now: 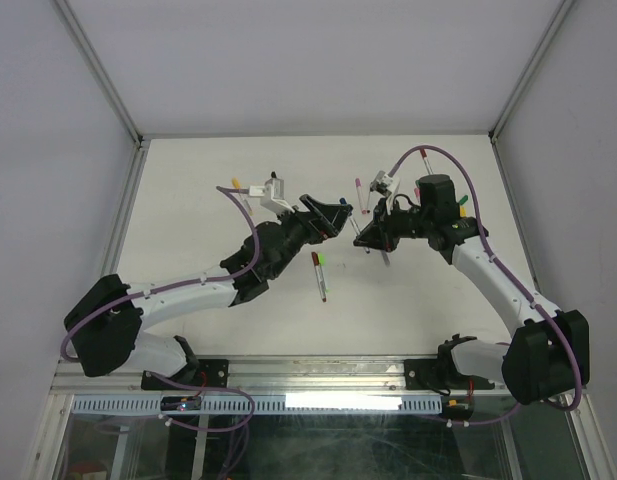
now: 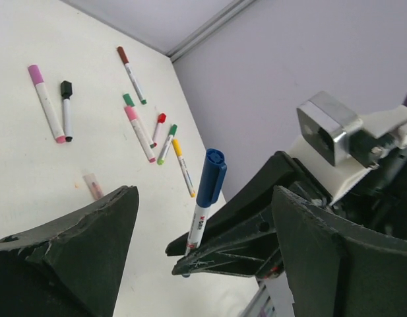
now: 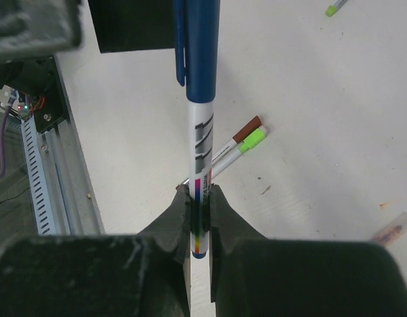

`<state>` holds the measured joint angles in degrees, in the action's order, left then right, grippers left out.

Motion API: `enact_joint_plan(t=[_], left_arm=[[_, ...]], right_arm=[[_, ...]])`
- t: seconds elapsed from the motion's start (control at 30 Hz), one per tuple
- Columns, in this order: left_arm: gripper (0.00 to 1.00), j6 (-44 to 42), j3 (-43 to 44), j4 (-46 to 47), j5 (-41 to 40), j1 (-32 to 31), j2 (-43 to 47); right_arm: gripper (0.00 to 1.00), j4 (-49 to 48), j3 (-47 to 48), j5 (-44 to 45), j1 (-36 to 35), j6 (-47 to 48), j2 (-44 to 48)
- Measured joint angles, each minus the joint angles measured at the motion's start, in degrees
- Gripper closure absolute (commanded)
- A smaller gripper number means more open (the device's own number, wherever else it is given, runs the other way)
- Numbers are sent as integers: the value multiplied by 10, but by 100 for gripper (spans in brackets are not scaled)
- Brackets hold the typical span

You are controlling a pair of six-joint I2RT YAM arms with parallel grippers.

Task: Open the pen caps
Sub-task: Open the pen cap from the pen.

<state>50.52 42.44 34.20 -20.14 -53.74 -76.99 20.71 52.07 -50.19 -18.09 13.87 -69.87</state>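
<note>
My right gripper (image 3: 200, 221) is shut on the lower barrel of a white pen (image 3: 202, 142) and holds it off the table. The pen's blue cap (image 3: 202, 46) is still on it and points toward my left gripper. My left gripper (image 2: 204, 198) is open, its two wide fingers (image 2: 91, 251) standing either side of the blue cap (image 2: 212, 177) without touching it. In the top view the two grippers meet over the table's middle, left gripper (image 1: 338, 218) and right gripper (image 1: 368, 240).
Several capped pens lie on the white table: pink (image 2: 46, 102), black-capped (image 2: 66, 109), brown (image 2: 132, 74), pink (image 2: 140, 132), green (image 2: 167, 143), yellow (image 2: 184, 166). Brown and green capped pens (image 3: 246, 140) lie side by side below the grippers.
</note>
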Motion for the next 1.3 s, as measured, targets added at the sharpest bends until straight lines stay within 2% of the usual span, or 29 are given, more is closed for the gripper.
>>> enact_joint_plan(t=[0.3,0.53,0.67,0.77,0.9,1.0,1.3], left_arm=[[45,-5,61,-34,-61,-14,-78],[70,-6,78,-47,-69,-15,-90],[86,-6,79,-46,-64,-16,-90],[100,-9,79,-44,-61,-18,-90],[100,-14,63,-21,-40,-16,-88],[100,-16,36,4,-19,-13,-80],[100,-34,-37,101,52,-5,-51]], right_arm=[[100,4,0,12,-3,10,0],[100,11,0,30,-7,15,-1],[96,15,0,36,-10,17,-1],[84,19,0,33,-10,16,-1],[64,13,-5,-1,-5,0,-1],[54,-9,-15,-44,1,-27,-1],[53,-153,-77,-148,28,-159,3]])
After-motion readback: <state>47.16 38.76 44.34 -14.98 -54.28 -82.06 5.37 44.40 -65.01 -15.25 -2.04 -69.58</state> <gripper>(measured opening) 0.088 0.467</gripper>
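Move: The blue cap of the upright pen, whose white barrel the right fingers grip near its lower end, is about 2 cm ahead of the open left hand, 2 cm right and 1 cm lower. On the table, some 22 cm below, the brown pen is about 4 cm back and 2 cm left, the clear pen some 4 cm ahead and 13 cm right. From the right hand the blue cap is roughly 7 cm up, 3 cm left, 2 cm ahead. Left hand eases 4 cm forward-right-down, pinches the blue cap, then backs off 3 cm as the right lets go. ##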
